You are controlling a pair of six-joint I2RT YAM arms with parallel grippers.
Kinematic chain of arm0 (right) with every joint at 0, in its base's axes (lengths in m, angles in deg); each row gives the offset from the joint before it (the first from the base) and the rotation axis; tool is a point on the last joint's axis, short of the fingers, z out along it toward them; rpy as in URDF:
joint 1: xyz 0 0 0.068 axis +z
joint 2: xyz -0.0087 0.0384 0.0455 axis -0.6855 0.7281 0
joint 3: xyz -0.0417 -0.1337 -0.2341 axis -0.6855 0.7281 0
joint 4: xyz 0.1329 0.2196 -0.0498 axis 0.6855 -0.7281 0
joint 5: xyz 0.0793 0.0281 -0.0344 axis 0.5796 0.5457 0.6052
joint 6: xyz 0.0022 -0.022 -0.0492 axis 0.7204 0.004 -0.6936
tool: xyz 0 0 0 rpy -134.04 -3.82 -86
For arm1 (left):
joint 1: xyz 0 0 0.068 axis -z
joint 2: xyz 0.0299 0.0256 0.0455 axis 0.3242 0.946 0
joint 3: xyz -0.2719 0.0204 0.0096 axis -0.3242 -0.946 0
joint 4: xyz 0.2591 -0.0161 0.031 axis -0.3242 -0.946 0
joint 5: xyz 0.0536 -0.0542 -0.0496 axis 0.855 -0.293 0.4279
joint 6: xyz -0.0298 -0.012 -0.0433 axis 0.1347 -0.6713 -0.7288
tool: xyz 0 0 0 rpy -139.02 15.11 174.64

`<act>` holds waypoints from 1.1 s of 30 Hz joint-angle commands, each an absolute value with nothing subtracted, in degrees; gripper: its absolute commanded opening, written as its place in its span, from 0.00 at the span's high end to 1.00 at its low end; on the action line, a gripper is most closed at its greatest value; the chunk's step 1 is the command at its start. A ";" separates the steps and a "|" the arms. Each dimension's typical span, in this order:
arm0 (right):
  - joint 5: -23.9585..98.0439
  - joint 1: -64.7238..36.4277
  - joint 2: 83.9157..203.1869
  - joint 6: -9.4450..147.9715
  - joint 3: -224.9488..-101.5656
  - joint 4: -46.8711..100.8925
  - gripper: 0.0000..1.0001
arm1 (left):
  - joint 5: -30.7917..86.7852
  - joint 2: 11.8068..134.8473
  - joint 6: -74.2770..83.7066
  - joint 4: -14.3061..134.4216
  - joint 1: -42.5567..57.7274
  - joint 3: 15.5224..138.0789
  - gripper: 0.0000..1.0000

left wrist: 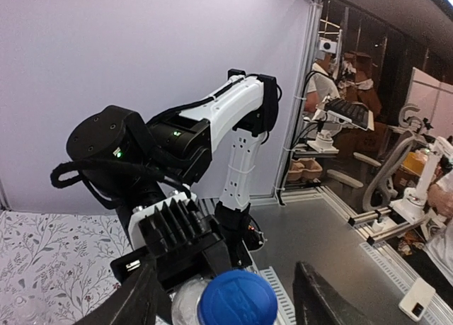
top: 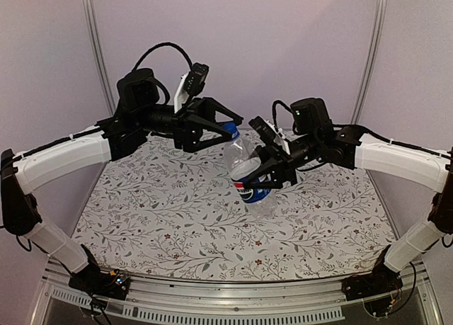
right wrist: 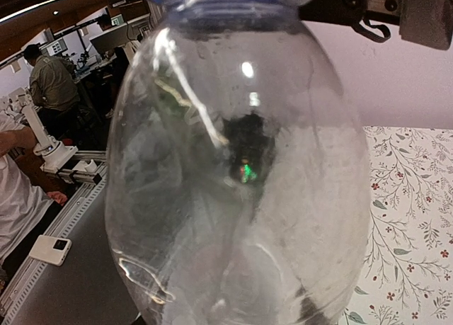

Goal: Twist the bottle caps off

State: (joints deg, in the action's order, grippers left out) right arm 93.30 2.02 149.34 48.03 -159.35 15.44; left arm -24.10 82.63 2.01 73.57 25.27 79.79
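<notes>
A clear bottle with a blue Pepsi label (top: pixel 248 187) hangs tilted above the table, neck pointing up and to the left. My right gripper (top: pixel 263 170) is shut on its labelled body. In the right wrist view the bottle (right wrist: pixel 241 183) fills the frame and hides the fingers. Its bright blue cap (top: pixel 231 131) sits on the neck. My left gripper (top: pixel 233 127) is open, one finger on each side of the cap. In the left wrist view the cap (left wrist: pixel 237 300) lies between the dark fingers (left wrist: pixel 322 300), with a clear gap on the right.
A floral cloth (top: pixel 177 212) covers the table. A metal rail (top: pixel 233 297) runs along the near edge between the two arm bases. Upright frame posts (top: pixel 95 49) stand at the back corners against plain walls.
</notes>
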 commanded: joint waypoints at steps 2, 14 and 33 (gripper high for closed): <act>94.79 1.81 150.19 47.52 -160.53 15.16 0.61 | -28.06 83.63 0.62 76.93 24.73 81.57 0.41; 94.53 1.82 150.45 47.51 -160.48 15.06 0.61 | -28.26 83.53 0.68 77.40 24.81 80.41 0.59; 74.14 1.81 149.87 51.17 -161.50 14.15 0.63 | 3.62 74.95 -2.38 70.30 27.32 76.42 0.85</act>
State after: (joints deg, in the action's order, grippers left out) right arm 84.21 1.98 149.69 48.51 -160.09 15.68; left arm -13.70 79.33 -0.31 71.71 25.53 77.05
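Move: The blue cap sits between the left hand's open fingertips, within about 1 cm back and to the right of their middle and level with them. Its upright bottle, held round the body by the right hand, has its middle some 10 cm below and 3 cm to the right of the left hand, level fore and aft. The clear bottle stands about 25 cm ahead, 17 cm right and far below. From the right hand the cap is roughly 12 cm up, 3 cm left, level fore and aft. The left fingers close onto the blue cap from both sides and pinch it, the hand staying nearly in place. Then, both grips kept, the twist begins: the left hand swings about 2 cm forward, turning some 15 degrees counter-clockwise, while the right carries the bottle about 3 cm forward, turning it nearly 10 degrees clockwise. ##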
